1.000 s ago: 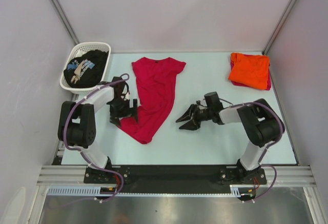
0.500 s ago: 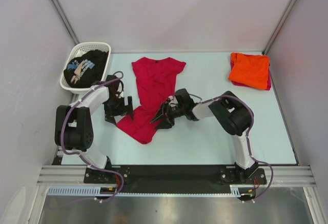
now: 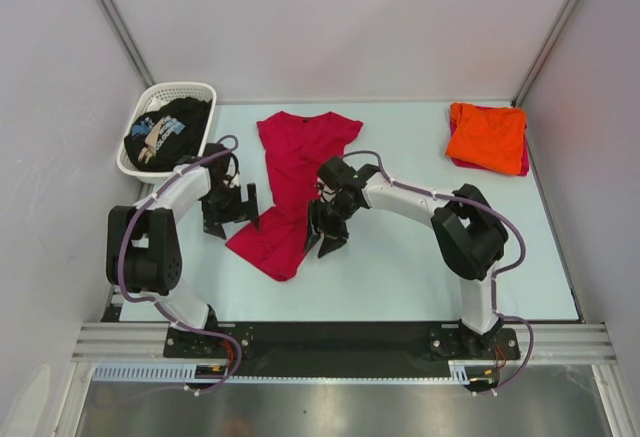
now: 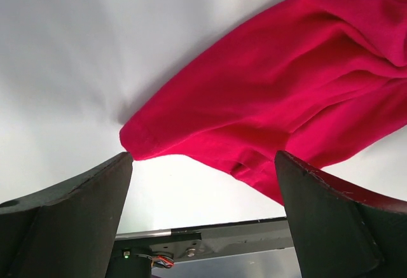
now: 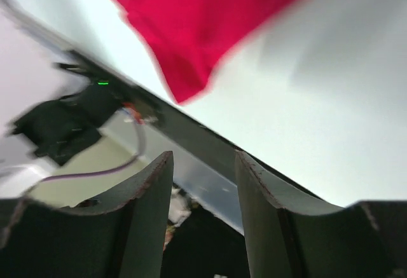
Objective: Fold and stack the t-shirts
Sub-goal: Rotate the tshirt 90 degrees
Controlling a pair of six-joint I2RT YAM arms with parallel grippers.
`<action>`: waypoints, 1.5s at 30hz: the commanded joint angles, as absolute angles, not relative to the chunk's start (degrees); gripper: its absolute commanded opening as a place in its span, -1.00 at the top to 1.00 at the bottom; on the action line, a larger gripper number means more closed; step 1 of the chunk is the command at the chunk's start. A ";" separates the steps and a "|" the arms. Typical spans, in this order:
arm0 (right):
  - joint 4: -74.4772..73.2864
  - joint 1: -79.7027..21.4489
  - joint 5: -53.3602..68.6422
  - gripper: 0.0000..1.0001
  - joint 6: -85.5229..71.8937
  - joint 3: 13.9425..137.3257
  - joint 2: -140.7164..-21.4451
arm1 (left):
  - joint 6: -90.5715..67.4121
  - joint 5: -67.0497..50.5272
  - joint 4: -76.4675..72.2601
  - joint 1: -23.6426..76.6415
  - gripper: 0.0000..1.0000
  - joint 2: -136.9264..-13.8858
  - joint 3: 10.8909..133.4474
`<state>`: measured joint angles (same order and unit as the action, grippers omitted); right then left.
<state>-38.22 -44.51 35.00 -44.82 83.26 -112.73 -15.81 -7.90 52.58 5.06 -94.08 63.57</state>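
A crimson-red t-shirt [image 3: 298, 182] lies unfolded mid-table, collar at the far end. My left gripper [image 3: 236, 217] stands open just left of its lower edge. In the left wrist view the red cloth [image 4: 286, 106] fills the space ahead of the wide-apart fingers [image 4: 70, 221], and nothing is between them. My right gripper [image 3: 325, 232] is open at the shirt's lower right edge. Its blurred wrist view shows a red corner [image 5: 197, 23] beyond the empty jaws. An orange t-shirt [image 3: 487, 135] sits folded at the back right. The black printed t-shirt [image 3: 168, 131] is bundled in the basket.
The white lattice basket [image 3: 205, 90] stands at the back left corner. A strip of red-pink cloth [image 3: 523, 160] shows under the orange shirt. Grey walls close in the table on three sides. The black base rail [image 3: 340, 337] runs along the near edge.
My right arm has swung left across the table, from the right of the middle to the red shirt's lower right edge. The left gripper has shifted slightly left and stays open.
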 commanded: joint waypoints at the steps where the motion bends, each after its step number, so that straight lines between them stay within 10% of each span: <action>1: -51.23 -47.80 18.78 0.03 -39.30 84.02 -106.09 | -13.80 -10.80 50.89 4.48 -0.99 -94.48 66.44; 13: -28.50 -60.72 10.37 0.04 -42.36 70.84 -102.74 | -13.98 -14.68 46.58 4.48 -0.99 -90.72 61.26; 45: -36.04 -71.02 -11.69 0.00 -15.73 94.22 -118.39 | -12.04 -10.29 50.27 4.39 -0.99 -90.17 62.40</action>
<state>-35.75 -70.67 -12.43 -18.50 90.35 -116.51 -13.26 -11.99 49.58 4.95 -89.80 61.10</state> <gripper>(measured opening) 0.497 0.996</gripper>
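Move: The near right corner of the folded red t-shirt lies about 8 cm to my right hand's left, some 6 cm back and 8 cm below. The shirt's near left corner is about 21 cm left of that hand and level with it fore and aft. The far end with the sleeves is some 29 cm ahead and about 1 cm left. From my left hand, the near right corner is about 13 cm to the right, 12 cm back and 5 cm below. I swing my right hand back about 7 cm and sink it some 6 cm, then carry it left, and finally ease it forward about 4 cm, rising a little, to hover over the shirt's near right corner. On the way I turn the wrist about 30 degrees counter-clockwise and tip the leftward-leaning fingers steeper and more forward, keeping them half open, with no touch to be seen. ##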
